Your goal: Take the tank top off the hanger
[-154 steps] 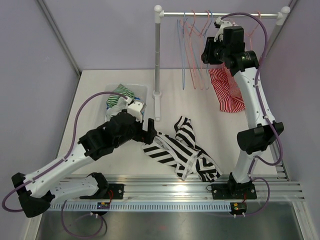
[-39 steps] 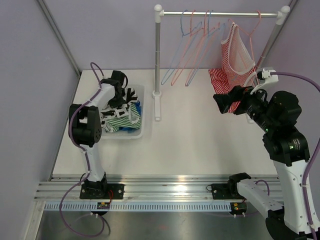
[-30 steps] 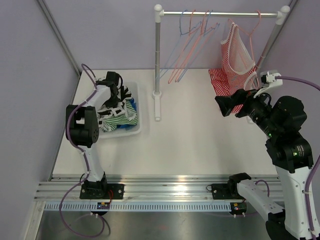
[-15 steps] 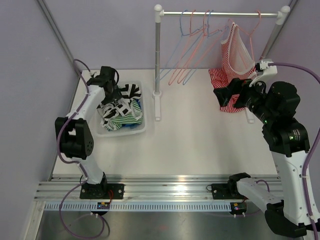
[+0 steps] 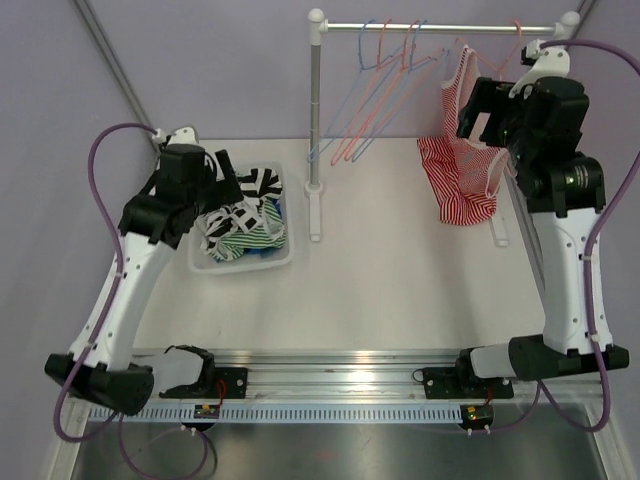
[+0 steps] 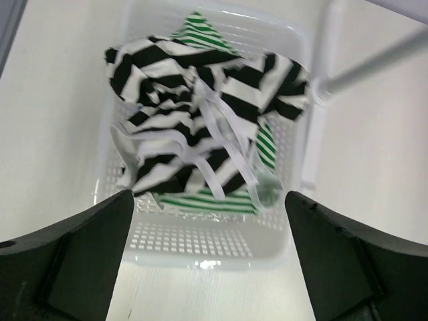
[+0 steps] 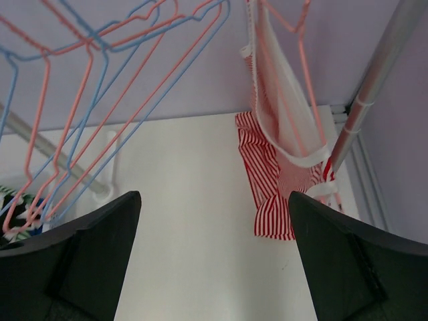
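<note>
A red-and-white striped tank top (image 5: pixel 462 165) hangs on a pink hanger (image 5: pixel 512 45) at the right end of the rail; its hem drapes onto the table. My right gripper (image 5: pixel 478 110) is open and empty, raised just in front of the top's upper part. In the right wrist view the tank top (image 7: pixel 281 157) and its hanger (image 7: pixel 299 20) lie ahead and to the right, beyond the right gripper (image 7: pixel 214 267). My left gripper (image 5: pixel 222 175) is open and empty above the basket, as the left wrist view (image 6: pixel 207 261) shows.
A white basket (image 5: pixel 250 263) at the left holds black-and-white (image 6: pixel 180 100) and green-striped clothes. Several empty pink and blue hangers (image 5: pixel 375 95) hang on the rail (image 5: pixel 440 28). The rail's left post (image 5: pixel 316 120) stands mid-table, its right post (image 5: pixel 545 75) behind my right arm.
My right gripper rose from table height to the upper part of the hanging tank top. My left arm lifted out of the basket, leaving the black-and-white top there.
</note>
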{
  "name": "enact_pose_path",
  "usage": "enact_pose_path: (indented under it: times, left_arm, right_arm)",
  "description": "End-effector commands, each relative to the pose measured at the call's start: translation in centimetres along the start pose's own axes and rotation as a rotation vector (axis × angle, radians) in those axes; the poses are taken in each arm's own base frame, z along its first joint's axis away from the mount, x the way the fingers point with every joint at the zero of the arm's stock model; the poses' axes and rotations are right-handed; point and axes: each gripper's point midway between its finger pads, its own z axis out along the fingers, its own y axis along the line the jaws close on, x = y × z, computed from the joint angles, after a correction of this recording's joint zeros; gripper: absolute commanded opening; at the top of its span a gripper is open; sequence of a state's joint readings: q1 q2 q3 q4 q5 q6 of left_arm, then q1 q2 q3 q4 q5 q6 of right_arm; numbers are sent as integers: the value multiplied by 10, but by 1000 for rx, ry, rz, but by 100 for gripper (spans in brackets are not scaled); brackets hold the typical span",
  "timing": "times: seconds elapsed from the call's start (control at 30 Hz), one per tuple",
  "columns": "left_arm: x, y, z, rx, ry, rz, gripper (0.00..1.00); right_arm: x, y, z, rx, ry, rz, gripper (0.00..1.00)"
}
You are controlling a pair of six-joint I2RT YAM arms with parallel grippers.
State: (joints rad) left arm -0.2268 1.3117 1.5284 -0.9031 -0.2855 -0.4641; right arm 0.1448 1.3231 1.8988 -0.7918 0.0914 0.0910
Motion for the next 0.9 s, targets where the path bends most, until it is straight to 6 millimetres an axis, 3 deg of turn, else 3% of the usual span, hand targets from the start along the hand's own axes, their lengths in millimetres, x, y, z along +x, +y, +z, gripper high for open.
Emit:
enact_pose_path:
  times: [0.0,0.07,0.1,0.13,0.2,0.27,0.33,0.47,0.57,0.77,0.8,0.87]
  left_arm:
    - [17,-5,-52,127,-82,89,99]
    - [29,-4,-60,161,-96,110,99]
    - [53,-4,-53,180,-55,142,99]
    - [54,-2,-64,208,-87,136,99]
    - [72,-2,-64,239,-79,168,99]
    - [90,8,-58,232,-76,172,99]
    - [105,11,-51,239,-64,184,99]
    - [118,8,-48,280,-39,224,99]
    - [122,4,-46,301,-18,240,99]
    - [127,-4,-47,346,0,251,99]
    - [127,-5,-48,354,-2,249,99]
    - [126,-6,-48,356,-3,249,99]
  right_arm:
    - [-16,-32,19,147,-3,-53,99]
    - [-26,-44,25,182,-11,-60,99]
    - [-21,-49,38,190,14,-71,99]
    - [-27,-49,41,171,4,-66,99]
    - [-19,-60,57,178,44,-58,100]
    - [-22,-80,63,185,50,-69,97]
    - [-19,-82,78,138,62,-92,95]
    - [-17,-90,100,105,70,-134,88]
    - [-1,-91,125,56,122,-124,78]
    - [16,-87,156,-2,155,-105,71]
    - [13,-85,156,-16,148,-107,62]
    - [17,-82,160,-32,162,-90,55]
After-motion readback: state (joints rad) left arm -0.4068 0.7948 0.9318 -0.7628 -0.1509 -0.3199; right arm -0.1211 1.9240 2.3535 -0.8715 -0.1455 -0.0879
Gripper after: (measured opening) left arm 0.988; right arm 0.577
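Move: Ahead of the right hand by about 20 cm and some 8 cm to its right hangs the red-striped tank top, its middle roughly 18 cm lower. The bunch of empty hangers is about 16 cm ahead and 12 cm left of that hand, near its height; the right rack post stands about 22 cm ahead and 20 cm right, its middle some 20 cm below. From the left hand the tank top lies nearly 60 cm right and 20 cm farther out, about level. Reaching forward about 15 cm, the right hand swings some 9 cm right and sinks about 8 cm to bring its fingers around the near shoulder of the last tank top's hanger, tipping down some 10 degrees and closing to a little over half open; contact can't be seen. The left hand, still wide open, draws back about 11 cm towards its base, rises slightly, then drops to about 8 cm lower, turning 20 degrees clockwise. ##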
